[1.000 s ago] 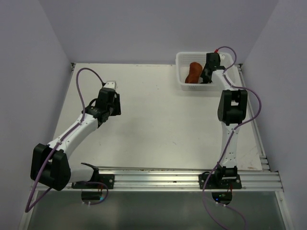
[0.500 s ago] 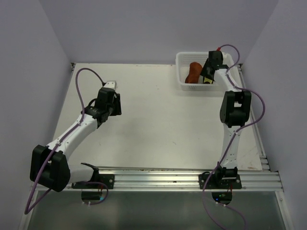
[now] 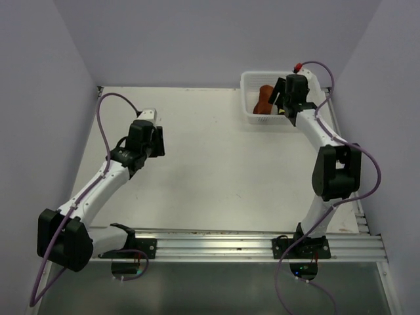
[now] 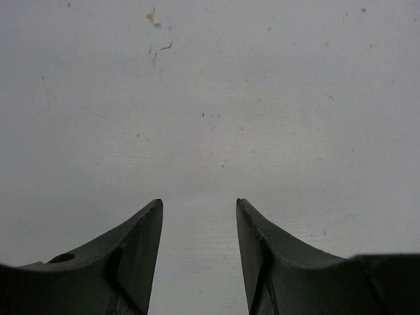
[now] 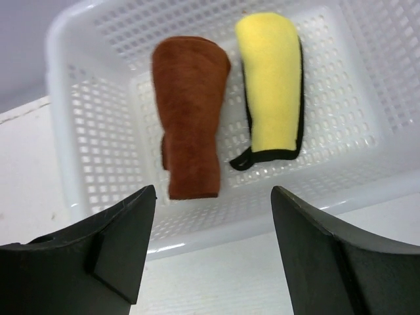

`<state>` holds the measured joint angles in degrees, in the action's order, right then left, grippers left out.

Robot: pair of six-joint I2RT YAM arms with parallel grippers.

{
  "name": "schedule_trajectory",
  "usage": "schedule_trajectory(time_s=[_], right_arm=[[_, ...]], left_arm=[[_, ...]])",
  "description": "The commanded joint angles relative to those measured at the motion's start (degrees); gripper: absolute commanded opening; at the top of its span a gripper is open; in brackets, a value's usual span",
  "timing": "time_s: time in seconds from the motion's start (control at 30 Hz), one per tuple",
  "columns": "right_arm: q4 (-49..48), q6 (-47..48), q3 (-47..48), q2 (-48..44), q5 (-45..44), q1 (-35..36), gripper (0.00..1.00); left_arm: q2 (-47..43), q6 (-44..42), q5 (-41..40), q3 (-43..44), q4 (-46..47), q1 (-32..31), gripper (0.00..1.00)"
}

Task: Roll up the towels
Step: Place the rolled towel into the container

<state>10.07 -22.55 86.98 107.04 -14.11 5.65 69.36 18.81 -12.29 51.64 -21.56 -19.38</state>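
Note:
Two rolled towels lie side by side inside the white mesh basket (image 5: 79,131): a rust-brown towel (image 5: 190,111) on the left and a yellow towel (image 5: 272,79) with dark edging on the right. From the top view the brown towel (image 3: 264,98) shows; the yellow one is mostly hidden behind the arm. My right gripper (image 5: 213,191) hangs open above the basket's near rim with nothing between its fingers. Over bare table at the left, my left gripper (image 4: 199,203) is open and holds nothing.
The basket (image 3: 248,98) stands at the table's back right corner, close to the right-hand edge. Purple cables loop off both arms. A metal rail (image 3: 223,239) runs along the near edge. Walls close in the table at the back and sides.
My right gripper has opened wide, let go of the yellow towel in the basket and pulled back up over the near rim. The left arm has shifted slightly.

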Motion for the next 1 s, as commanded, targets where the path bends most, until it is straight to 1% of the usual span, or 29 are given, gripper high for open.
schedule_trajectory(time_s=[0.0, 0.1, 0.13, 0.2, 0.23, 0.3, 0.33, 0.37, 0.43, 0.47, 0.5, 0.53, 0.6, 0.7, 0.73, 0.8, 0.97], right_arm=[[-8.4, 3.4, -4.4, -8.0, -0.7, 3.7, 0.75], [-7.3, 4.4, -8.0, -12.1, 0.7, 6.6, 0.75], [-6.1, 4.4, -8.6, -15.2, 1.3, 7.4, 0.75], [-2.6, 4.0, -10.9, -18.3, 3.4, 9.0, 0.75], [-1.7, 3.7, -12.0, -22.0, 5.3, 9.5, 0.75], [1.5, 3.4, -15.0, -25.4, 8.9, 11.0, 0.77], [3.6, 3.1, -15.5, -26.8, 8.6, 11.8, 0.82], [8.2, 2.5, -16.2, -29.2, 8.3, 13.4, 0.86], [12.9, 1.7, -16.8, -31.4, 7.2, 14.9, 0.88], [15.6, 1.2, -18.8, -34.3, 5.9, 16.0, 0.88], [16.4, 0.7, -20.3, -35.9, 5.4, 16.1, 0.89], [16.7, 0.0, -21.9, -37.7, 5.2, 16.1, 0.97], [17.5, -0.2, -26.3, -42.7, 3.6, 16.1, 0.99], [18.8, -0.1, -30.4, -47.4, 0.5, 16.1, 0.99], [18.9, -0.3, -31.2, -48.1, 0.5, 16.1, 0.99], [18.6, -1.4, -32.5, -48.8, 1.7, 16.2, 0.99], [18.8, -1.7, -32.8, -48.4, 1.6, 16.2, 0.99]], left_arm=[[-2.7, -1.5, 0.1, -0.5, 2.7, 0.7, 0.53], [-4.4, -1.6, -0.7, -0.3, 2.5, 0.7, 0.53], [-5.1, -1.5, -1.2, -0.3, 2.7, 0.7, 0.53], [-7.0, -1.5, -2.6, -1.4, 4.1, 0.7, 0.54], [-8.7, -1.5, -3.0, -1.6, 4.4, 0.7, 0.55], [-10.2, -1.6, -4.4, -2.1, 5.1, 0.7, 0.61], [-11.4, -1.6, -4.9, -2.2, 5.3, 0.7, 0.66], [-12.0, -1.6, -5.7, -2.3, 5.4, 0.7, 0.69], [-13.0, -1.7, -6.2, -2.5, 5.5, 0.7, 0.75], [-13.2, -1.7, -6.9, -2.4, 5.4, 0.7, 0.76], [-13.5, -1.6, -6.9, -2.4, 5.4, 0.7, 0.78], [-13.9, -1.7, -7.0, -2.3, 5.4, 0.7, 0.79], [-14.6, -1.6, -7.6, -2.5, 5.3, 0.7, 0.80], [-15.3, -1.6, -8.5, -2.9, 5.6, 0.7, 0.81], [-15.7, -1.7, -8.6, -3.0, 5.7, 0.7, 0.84], [-16.0, -1.7, -8.6, -3.3, 5.8, 0.7, 0.86], [-16.2, -1.8, -8.9, -3.6, 6.0, 0.7, 0.90]])
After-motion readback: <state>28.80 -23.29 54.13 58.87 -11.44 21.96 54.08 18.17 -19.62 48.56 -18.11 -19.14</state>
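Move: The yellow towel roll already lies in the white container, roughly 6 cm ahead of the empty right hand, 5 cm to its right and 12 cm below. The brown roll stands about 9 cm to the left of the yellow one, level with it. The container's middle is some 6 cm ahead of the right hand and 2 cm to its right. From the left hand the yellow roll is about 27 cm ahead and 54 cm to the right, some 9 cm lower. The yellow roll is left behind as the empty right hand draws back about 24 cm from the container, swinging first left and up, then sinking and easing partly right again, to end over bare table. Its wrist turns some 20 degrees counter-clockwise and the fingers spread from mostly to fully open. The left hand rises about 7 cm, tips upward and opens wide, touching nothing. ##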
